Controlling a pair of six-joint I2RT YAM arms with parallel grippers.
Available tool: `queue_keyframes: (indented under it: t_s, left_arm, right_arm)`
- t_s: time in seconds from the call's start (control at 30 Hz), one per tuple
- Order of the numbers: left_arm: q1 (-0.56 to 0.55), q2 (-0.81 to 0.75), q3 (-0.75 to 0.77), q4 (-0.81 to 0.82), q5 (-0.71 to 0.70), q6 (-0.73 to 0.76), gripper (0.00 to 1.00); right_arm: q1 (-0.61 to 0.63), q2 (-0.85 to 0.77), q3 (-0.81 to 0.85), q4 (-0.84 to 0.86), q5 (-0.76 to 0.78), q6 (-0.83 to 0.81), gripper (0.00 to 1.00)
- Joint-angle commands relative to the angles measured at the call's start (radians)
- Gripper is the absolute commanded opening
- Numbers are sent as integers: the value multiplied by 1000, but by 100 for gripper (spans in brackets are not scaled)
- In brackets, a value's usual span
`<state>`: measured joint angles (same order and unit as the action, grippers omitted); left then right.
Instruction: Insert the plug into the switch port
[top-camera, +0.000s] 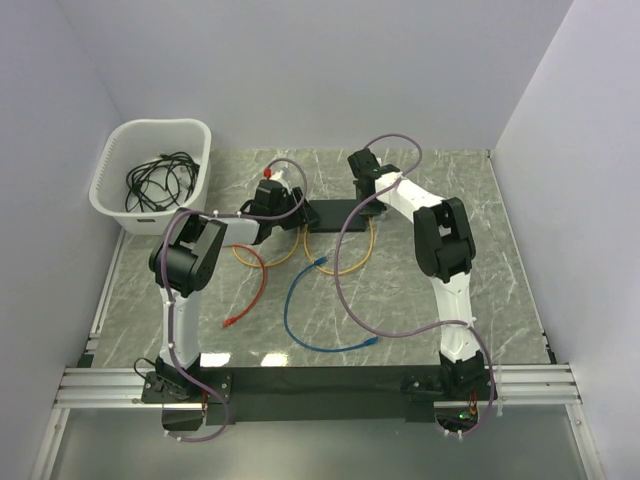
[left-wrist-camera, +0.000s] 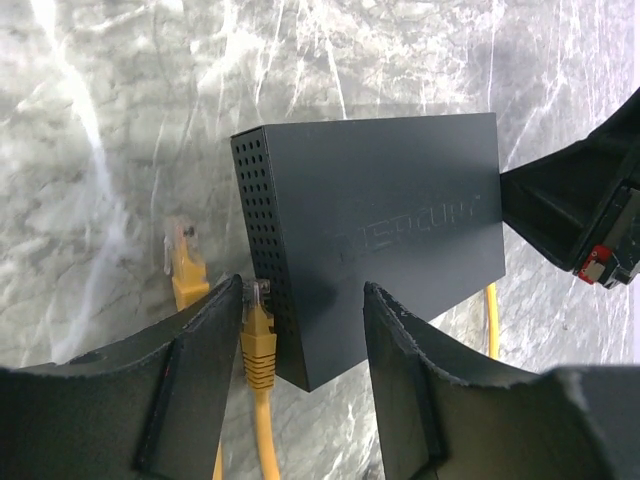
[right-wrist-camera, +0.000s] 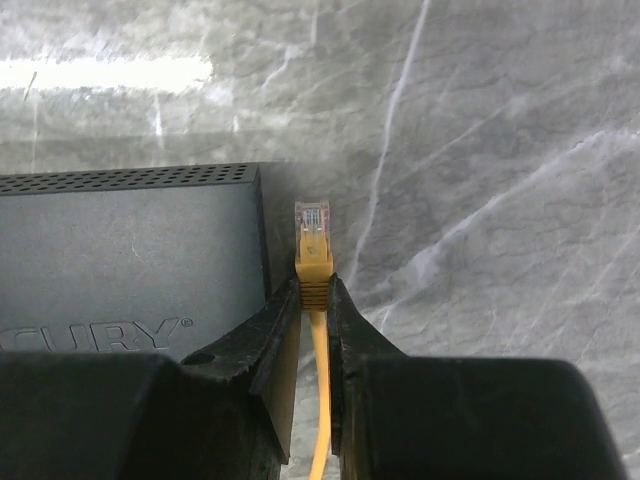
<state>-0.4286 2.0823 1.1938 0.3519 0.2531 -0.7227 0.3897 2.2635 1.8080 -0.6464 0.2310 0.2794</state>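
The switch (top-camera: 327, 213), a flat black box, lies at mid-table. In the left wrist view my left gripper (left-wrist-camera: 305, 305) is open, its fingers straddling the near corner of the switch (left-wrist-camera: 380, 220); I cannot tell whether they touch it. A loose yellow plug (left-wrist-camera: 258, 335) lies between the left finger and the perforated side. My right gripper (right-wrist-camera: 314, 290) is shut on a yellow plug (right-wrist-camera: 313, 250), which points forward just past the end of the switch (right-wrist-camera: 130, 260). From above, this gripper (top-camera: 362, 185) is at the box's right end. The ports are hidden.
A white slotted basket (top-camera: 110, 190) with black cables stands at the back left. Yellow (top-camera: 350, 268), red (top-camera: 255, 290) and blue (top-camera: 310, 325) cables lie on the marble in front of the switch. Another yellow plug (left-wrist-camera: 183, 265) lies left of the left finger.
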Motion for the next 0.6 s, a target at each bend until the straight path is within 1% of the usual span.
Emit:
queue_keyframes:
  t_s: [0.0,0.07,0.17,0.27,0.3,0.4,0.47,0.57]
  left_arm:
    - [-50,-56,-45,27,71,-34,56]
    - [-61,-74,-69,42,69,-44,56]
    - [-93,-116,-144,71,64,-66,55]
    - [-140,-175,-242,110,46,-95,54]
    - [-148,-194,-304,142,43,-107,54]
    - [-173,-264,-409,182,35,-156,54]
    - [-190,-312,-441,174,11,-165,55]
    - [-208,-366,-480,122,-37,-156,55]
  right_arm:
    - [77,7,8,11,-70,12,0]
    - [100,2,-5,19,-74,14,0]
    - [130,-12,-39,43,-97,15,0]
    - [165,-28,-82,79,-101,20,0]
    - [170,-30,-94,85,-102,23,0]
    - [181,-47,-142,115,-107,30,0]
    - [181,-55,-168,131,-99,27,0]
    - [175,-64,-183,148,-33,18,0]
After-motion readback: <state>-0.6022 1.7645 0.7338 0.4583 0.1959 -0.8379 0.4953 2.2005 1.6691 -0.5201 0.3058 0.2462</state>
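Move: Both hands are already at the switch. Its middle is about 8 cm right of the left gripper and 2 cm ahead, and about 9 cm left of the right gripper, level with it; it sits about 1 cm below both. The right gripper already holds a yellow plug. Two loose yellow plugs lie just under the left finger, one about 3 cm farther left; the blue cable's upper plug is some 11 cm back and 3 cm right of the left gripper. Bring the left gripper back about 14 cm, level and gathering speed, with its part-open fingers kept against the switch's left end, towards and past the blue plug. Meanwhile keep the yellow plug pinched and press the right fingers on the switch's right end, easing some 3.5 cm left and 2 cm back, so the switch swings counter-clockwise between the two hands. ##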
